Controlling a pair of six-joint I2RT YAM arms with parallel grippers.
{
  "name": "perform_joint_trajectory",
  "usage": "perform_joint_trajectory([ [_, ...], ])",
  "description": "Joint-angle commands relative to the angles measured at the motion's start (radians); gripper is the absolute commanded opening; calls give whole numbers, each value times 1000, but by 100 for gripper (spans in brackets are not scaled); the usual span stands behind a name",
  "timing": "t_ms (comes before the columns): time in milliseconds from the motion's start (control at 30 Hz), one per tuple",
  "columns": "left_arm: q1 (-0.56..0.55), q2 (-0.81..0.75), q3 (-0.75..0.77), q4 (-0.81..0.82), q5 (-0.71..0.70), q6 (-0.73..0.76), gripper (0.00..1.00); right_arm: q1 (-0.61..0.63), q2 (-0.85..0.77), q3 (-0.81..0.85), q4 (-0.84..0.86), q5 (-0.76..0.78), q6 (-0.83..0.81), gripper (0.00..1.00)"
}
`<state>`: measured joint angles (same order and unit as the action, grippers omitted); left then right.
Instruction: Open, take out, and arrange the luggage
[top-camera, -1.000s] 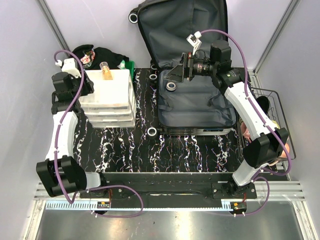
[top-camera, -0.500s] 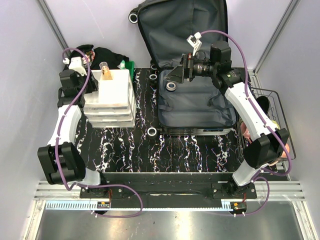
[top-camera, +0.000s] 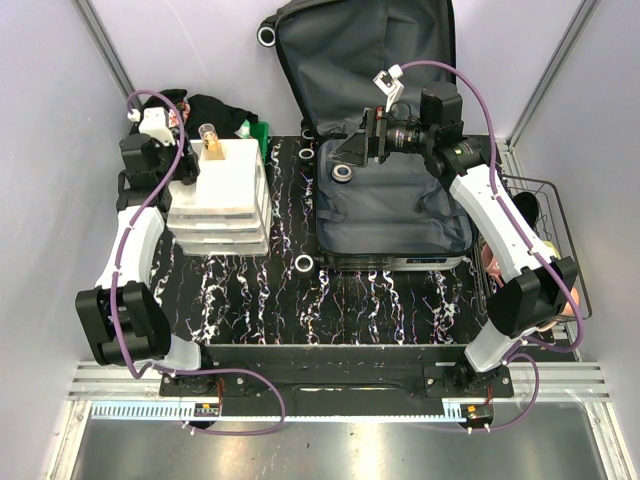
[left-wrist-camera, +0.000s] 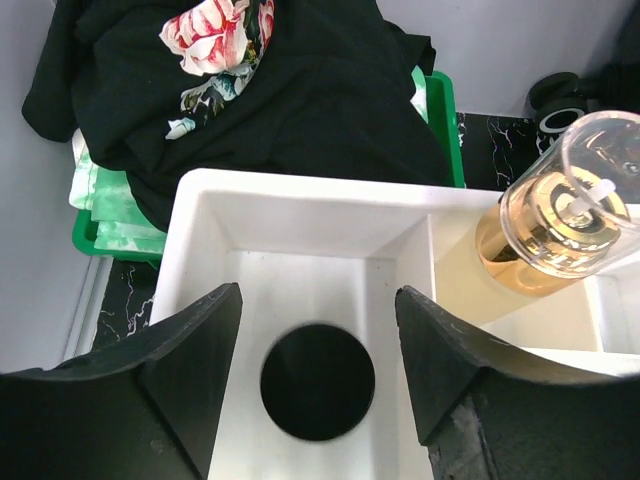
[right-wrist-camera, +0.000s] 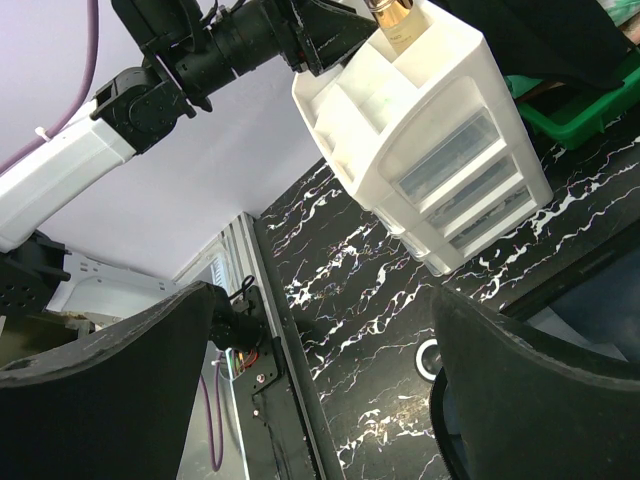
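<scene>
The luggage lies open on the table, dark grey lining up, its lid leaning on the back wall. My right gripper hovers over its left edge, open and empty; in the right wrist view the gripper frames the table and a white wheel. My left gripper is open above the back-left compartment of the white drawer unit. A black round disc lies in that compartment, clear of both fingers.
A perfume bottle stands in the neighbouring compartment of the drawer unit. Behind it a black garment with floral print is heaped on a green bin. A wire basket sits at the table's right edge.
My left arm has shifted slightly back and to the right, still over the drawer unit. The right arm has not moved.
</scene>
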<state>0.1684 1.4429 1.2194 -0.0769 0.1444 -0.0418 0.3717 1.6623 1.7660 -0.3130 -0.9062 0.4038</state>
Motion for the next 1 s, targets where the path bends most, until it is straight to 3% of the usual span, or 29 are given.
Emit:
perform_joint_trajectory([
  [0,-7,-29,60,35,-32,19,68,-7,-32,19,18,-3,-16,100],
  [167,-10,-75,112,22,-45,5,66,-10,-21,24,-7,21,-42,100],
  [300,-12,-143,153,-26,-83,23,68,-11,39,90,-148,157,-196,99],
  [433,-10,-225,166,-69,-66,34,79,-10,125,144,-276,298,-374,100],
  [533,-10,-274,196,-118,-13,23,99,-11,198,158,-294,397,-482,100],
  [700,-9,-322,236,-198,30,-26,99,-11,379,233,-324,481,-580,100],
  [967,-9,-366,232,-282,60,34,99,-14,609,401,-255,573,-517,100],
])
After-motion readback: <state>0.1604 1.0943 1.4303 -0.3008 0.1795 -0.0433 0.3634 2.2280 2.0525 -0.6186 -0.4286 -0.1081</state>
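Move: The round tin lying on the suitcase floor is about 21 cm ahead of the right hand, hardly a centimetre to its right, and some 34 cm below. Of the tin, the middle of the suitcase base is 11 cm right and 6 cm nearer; the white organizer is 27 cm left and 8 cm nearer. The black jar stands between the left hand's parted fingers, about 2 cm below its hand point, with the gold bottle 6 cm ahead and 6 cm right of that hand. Towards the round tin in the suitcase the right hand drops about 25 cm while reaching some 15 cm forward, its wide-open, left-pointing fingers tipping steeply downward, still short of the tin. The black jar, already released, is left behind as the left hand lifts up and back from the organizer, opens its fingers fully and tilts them up about 20 degrees. ##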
